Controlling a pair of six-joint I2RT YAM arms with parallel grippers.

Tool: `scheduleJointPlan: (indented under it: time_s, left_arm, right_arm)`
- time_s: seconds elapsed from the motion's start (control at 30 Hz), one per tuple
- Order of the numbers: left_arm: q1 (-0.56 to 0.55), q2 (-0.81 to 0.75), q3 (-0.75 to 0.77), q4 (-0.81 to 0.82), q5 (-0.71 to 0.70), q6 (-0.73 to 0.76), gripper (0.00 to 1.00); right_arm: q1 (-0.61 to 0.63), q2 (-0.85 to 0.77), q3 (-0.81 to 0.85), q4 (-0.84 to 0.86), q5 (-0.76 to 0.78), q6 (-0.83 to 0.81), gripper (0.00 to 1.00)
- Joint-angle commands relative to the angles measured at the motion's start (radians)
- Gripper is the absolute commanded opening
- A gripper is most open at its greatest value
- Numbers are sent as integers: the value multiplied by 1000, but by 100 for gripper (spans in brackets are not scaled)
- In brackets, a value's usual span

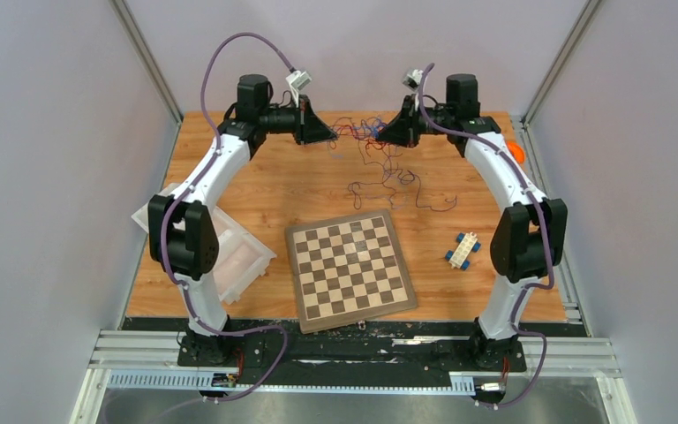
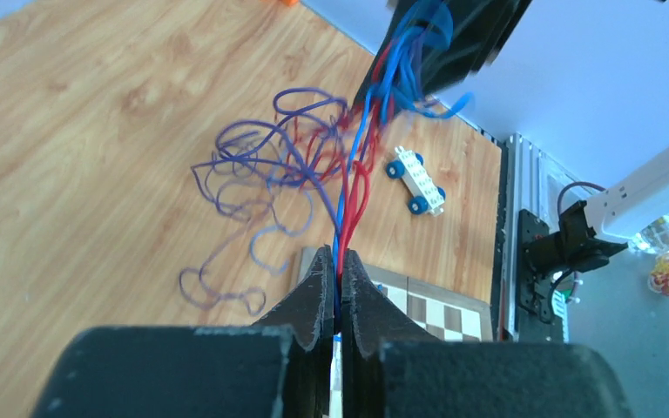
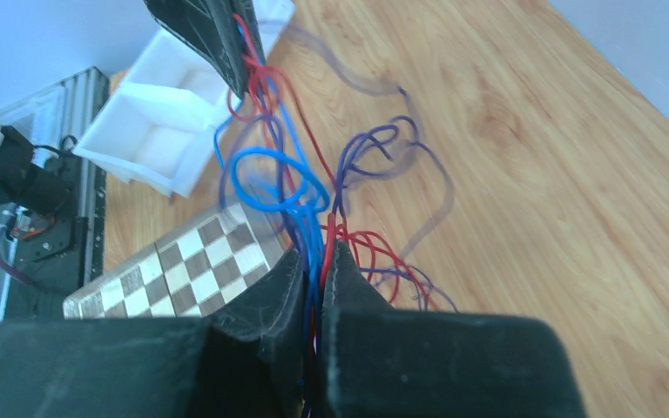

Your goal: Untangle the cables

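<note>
The cables (image 1: 369, 132) are a tangle of thin red, blue and dark purple wires held in the air between my two grippers at the back of the table. Loose purple loops hang down onto the wood (image 1: 388, 181). My left gripper (image 1: 332, 134) is shut on a red and blue bundle (image 2: 348, 209). My right gripper (image 1: 381, 134) is shut on the other end of the bundle (image 3: 318, 235). In each wrist view the other gripper shows at the top, clamping the same wires. The purple loops (image 2: 253, 165) sag to the side.
A chessboard (image 1: 350, 268) lies at the front middle. A white tray (image 1: 229, 256) sits at the left by the left arm. A blue and white toy car (image 1: 463, 249) lies right of the board. An orange ball (image 1: 517, 152) sits at the right edge.
</note>
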Motion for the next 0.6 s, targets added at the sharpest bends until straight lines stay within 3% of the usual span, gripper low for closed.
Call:
scheduleJointPlan:
  time_s: [0.0,0.4,0.57]
  left_arm:
    - [157,-109,-57,-16,-8,3,0]
    - [345,-147,-38,-175,-161,146,0]
    - [393,-154,-32,-187,-194,162,0]
  right_arm:
    - [-175,-51,-24,-61,66,-36,0]
    - [-366,-51,-14,-123,124,-100,0]
    - [-392,-60,-15,-145,125,-122,8]
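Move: The two closed grippers face each other some 10 cm apart, the cable tangle bunched between them, so its middle is about 5 cm right of the left hand and 5 cm left of the right, 2 cm lower. Loose strands lie on the table roughly 23 cm below, 3 cm farther out, 8 cm right of the right hand. The chessboard's middle is about 22 cm back and 5 cm right of the left hand; the toy car is 17 cm back and 22 cm right of the right hand. Both hands keep their pinch on the cables and pull apart sideways, the left about 10 cm to its left and the right about 10 cm to the right, each easing some 2 cm forward, the left also dipping briefly before coming most of the way back up. The right does nearly all its travel early and then almost stops while the left keeps drawing outward, and the wrists swing with the pull, the left a little over 10 degrees counter-clockwise, the right about 10 clockwise. ##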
